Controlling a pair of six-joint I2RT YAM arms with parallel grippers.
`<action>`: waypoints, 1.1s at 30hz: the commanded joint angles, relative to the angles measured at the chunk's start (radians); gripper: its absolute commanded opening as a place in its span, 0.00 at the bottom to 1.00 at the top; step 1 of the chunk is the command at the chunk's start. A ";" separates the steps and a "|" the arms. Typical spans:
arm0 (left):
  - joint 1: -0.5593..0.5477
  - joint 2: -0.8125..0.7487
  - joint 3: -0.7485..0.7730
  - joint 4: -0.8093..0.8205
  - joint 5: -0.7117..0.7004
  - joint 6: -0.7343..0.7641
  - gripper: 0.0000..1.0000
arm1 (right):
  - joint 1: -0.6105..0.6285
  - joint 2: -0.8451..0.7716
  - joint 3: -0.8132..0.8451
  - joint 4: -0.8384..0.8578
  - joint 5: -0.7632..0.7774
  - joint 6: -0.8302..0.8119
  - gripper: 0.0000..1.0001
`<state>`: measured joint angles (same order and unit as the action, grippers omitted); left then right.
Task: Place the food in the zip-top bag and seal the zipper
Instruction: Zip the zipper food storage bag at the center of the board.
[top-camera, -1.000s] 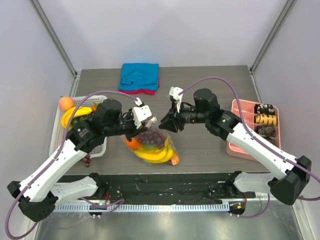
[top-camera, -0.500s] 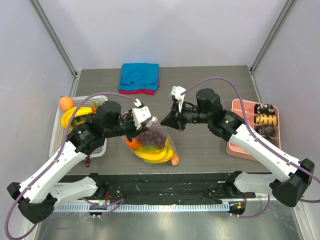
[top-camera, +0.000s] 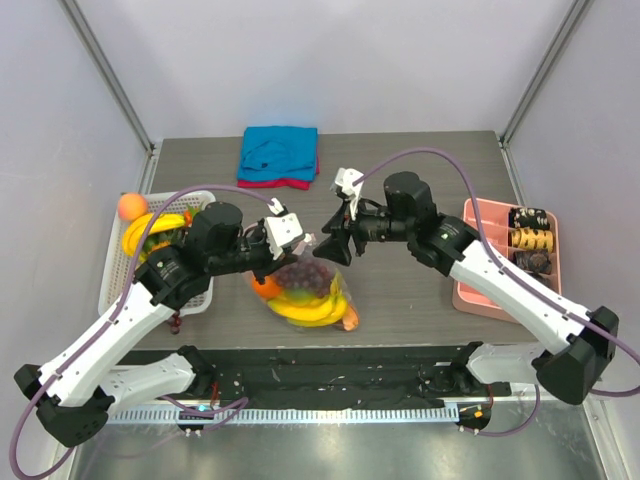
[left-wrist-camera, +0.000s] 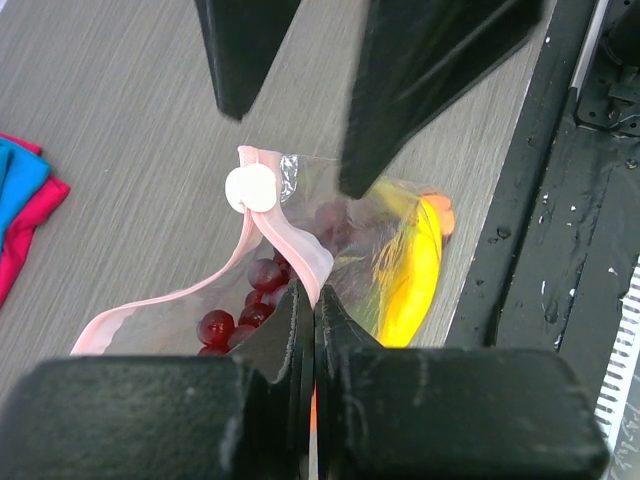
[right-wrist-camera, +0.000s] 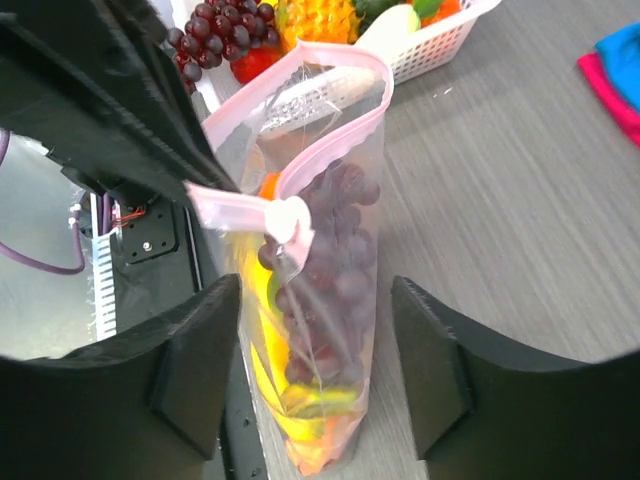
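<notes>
The zip-top bag (top-camera: 305, 292) hangs upright over the front part of the tabletop, held up by its mouth. Inside it is the food: dark grapes (right-wrist-camera: 335, 250), yellow banana pieces (left-wrist-camera: 410, 270), a round orange (top-camera: 265, 287) and an orange carrot-like piece (top-camera: 349, 320). My left gripper (left-wrist-camera: 308, 300) is shut on the pink zipper (right-wrist-camera: 330, 130) beside its white end (left-wrist-camera: 250, 188). The zipper strip gapes in a loop beyond that pinch. My right gripper (right-wrist-camera: 320, 370) is open and stands off to the right of the bag's mouth, with nothing between its fingers (right-wrist-camera: 200, 370).
A white basket (top-camera: 110, 270) with more fruit sits at the left, with an orange ball (top-camera: 131, 205) at its far corner. A folded blue-and-red cloth (top-camera: 280, 155) lies at the back. A pink compartment tray (top-camera: 485, 230) with brown pieces is at the right.
The right gripper closed, then spread its jaws wide, and shifted slightly left towards the bag. The left gripper and bag have stayed put.
</notes>
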<state>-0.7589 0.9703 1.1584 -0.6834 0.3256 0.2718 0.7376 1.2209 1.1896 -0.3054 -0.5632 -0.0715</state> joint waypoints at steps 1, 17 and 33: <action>-0.002 -0.028 0.018 0.076 0.032 0.012 0.00 | 0.003 0.051 0.045 0.068 -0.053 0.025 0.64; 0.053 -0.076 0.017 0.059 -0.053 -0.040 0.44 | 0.019 0.008 0.045 0.063 -0.053 -0.036 0.01; 0.093 0.051 0.123 0.070 0.245 0.064 0.65 | 0.077 -0.034 0.057 0.000 -0.014 -0.228 0.01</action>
<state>-0.6697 0.9913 1.2606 -0.6437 0.4522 0.2832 0.8005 1.2320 1.1980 -0.3378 -0.5907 -0.2428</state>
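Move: Close under the two grippers is the bag's white zip slider: roughly 4 cm to the left of the open right hand and 2 cm below it, with almost no offset ahead or back. From the left hand, already pinching the near lip of the zip, the slider is about 5 cm to the right and 2 cm ahead. The grapes sit some 10 cm below the right hand, 6 cm to its left and 3 cm back; the bananas about 7 cm nearer the robot than the grapes. Reaching a couple of centimetres left and down, the right hand shuts on the zip just to the right of the slider, then keeps its pinch while easing back about 2 cm and slightly right. Once it has hold, the left hand opens, lets go of the near lip and rises about 5 cm, swinging briefly left, then back to the right with its fingers spread. ##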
